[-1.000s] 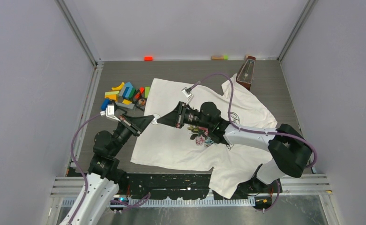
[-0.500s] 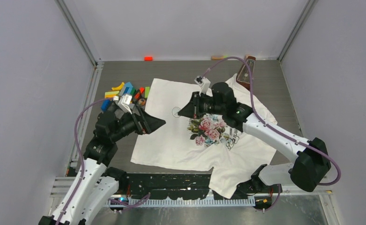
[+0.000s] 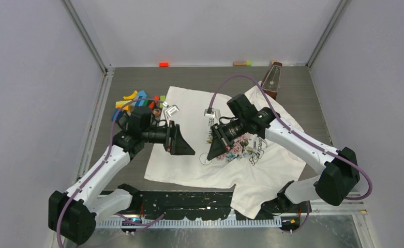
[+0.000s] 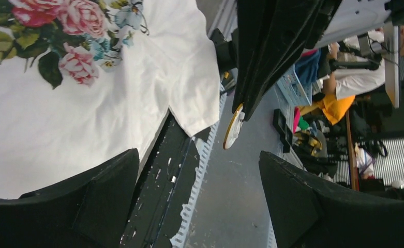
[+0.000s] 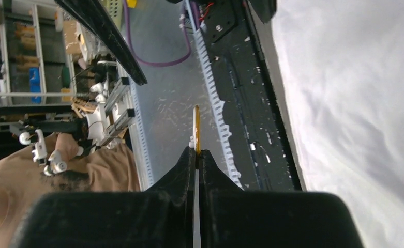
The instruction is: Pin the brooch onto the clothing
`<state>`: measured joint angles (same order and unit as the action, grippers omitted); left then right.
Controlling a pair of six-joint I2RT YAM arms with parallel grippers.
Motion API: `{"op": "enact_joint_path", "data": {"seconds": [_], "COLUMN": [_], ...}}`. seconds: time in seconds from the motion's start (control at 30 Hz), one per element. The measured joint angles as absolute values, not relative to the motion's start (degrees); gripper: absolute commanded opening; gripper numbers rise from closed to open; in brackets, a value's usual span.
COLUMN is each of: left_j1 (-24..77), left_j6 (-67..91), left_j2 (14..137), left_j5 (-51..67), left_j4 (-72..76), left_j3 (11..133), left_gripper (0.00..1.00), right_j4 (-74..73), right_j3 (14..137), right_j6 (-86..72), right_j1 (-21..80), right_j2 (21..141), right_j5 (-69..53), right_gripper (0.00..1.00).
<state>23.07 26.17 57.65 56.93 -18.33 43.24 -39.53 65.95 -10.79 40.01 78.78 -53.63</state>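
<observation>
The clothing [image 3: 277, 164] is a white T-shirt with a rose print, spread flat on the table. The brooch [image 3: 205, 159], a small round white disc with a gold rim, hangs above the shirt's front. My right gripper [image 3: 209, 156] is shut on the brooch, whose thin gold edge [image 5: 196, 129] sticks out past the closed fingertips [image 5: 189, 157]. My left gripper [image 3: 189, 151] stands open a little to the left with nothing in it. In the left wrist view the brooch [image 4: 234, 126] shows beyond the gap of my left gripper [image 4: 197, 155], beside the shirt [image 4: 86, 119].
Several coloured blocks [image 3: 137, 102] lie left of the shirt at the back. A brown wooden metronome [image 3: 272, 78] stands at the back right. An orange block [image 3: 163, 64] and another small block [image 3: 242, 63] lie along the back wall. A sleeve of the shirt hangs over the table's near edge.
My left gripper has opened and let go of the brooch. My right gripper has carried it from the shirt's left side toward the near edge. The left arm has swung right.
</observation>
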Motion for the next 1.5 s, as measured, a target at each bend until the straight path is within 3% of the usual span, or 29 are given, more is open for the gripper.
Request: {"op": "enact_joint_path", "data": {"seconds": [0.17, 0.8, 1.0, 1.1, 1.17, 1.27, 1.37, 1.5], "left_j1": [26.94, 32.84, 33.58, 33.93, 34.13, 34.17, 34.15, 32.53], "left_j6": [27.99, 29.39, 29.39, 29.39, 29.26, 28.47, 27.73, 27.62], "left_j2": [58.46, 61.08, 61.39, 61.39, 61.39, 61.23, 59.37, 52.9], "left_j5": [61.82, 65.65, 66.02, 66.08, 66.11, 65.63, 61.91, 54.22], "left_j4": [-14.35, -13.08, -13.1, -13.15, -13.17, -13.5, -14.98, -15.14], "left_j3": [43.22, 43.2, 43.2, 43.2, 43.18, 43.18, 43.18, 42.74], "left_gripper": [0.65, 0.41, 0.19, 0.0, 0.0, 0.0, 0.0, 0.0], "right_j4": [-41.8, -44.31, -45.71, -46.35, -46.83, -47.29, -45.82, -39.92], "right_j3": [67.48, 70.19, 71.16, 71.2, 71.44, 71.9, 71.77, 68.84], "right_j6": [-8.58, -6.74, -5.61, -4.97, -4.69, -4.56, -5.19, -8.34], "right_j1": [41.82, 43.94, 44.16, 44.18, 44.21, 44.18, 43.75, 42.11], "right_j2": [79.79, 81.49, 82.13, 82.83, 83.2, 83.29, 82.85, 78.85], "right_j5": [-58.02, -60.31, -59.68, -59.57, -59.22, -58.17, -55.92, -53.93], "right_gripper": [0.01, 0.01, 0.01, 0.01, 0.1, 0.36, 0.48, 0.55]}}
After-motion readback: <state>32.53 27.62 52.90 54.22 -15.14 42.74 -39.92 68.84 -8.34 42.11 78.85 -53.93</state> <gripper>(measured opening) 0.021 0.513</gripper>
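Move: The brooch, still pinched in the right fingers, lies about 6 cm to the right of the left hand, 4 cm back and 1 cm lower. From the right hand the brooch sits about 2 cm left and 1 cm lower, while the waiting left gripper is roughly 8 cm left and 4 cm farther forward, level with it. The clothing's flower print is about 15 cm forward, 15 cm right and 20 cm below the left hand. Drawing back about 6 cm and 3 cm rightward while yawing nearly 20 degrees clockwise, the left hand brings its wide-open fingers around the brooch and shuts them on its edge. The right hand eases back 3 cm with its grip kept, holds nearly still, then opens about halfway and lets go. Both hands finish by moving forward a couple of centimetres. ##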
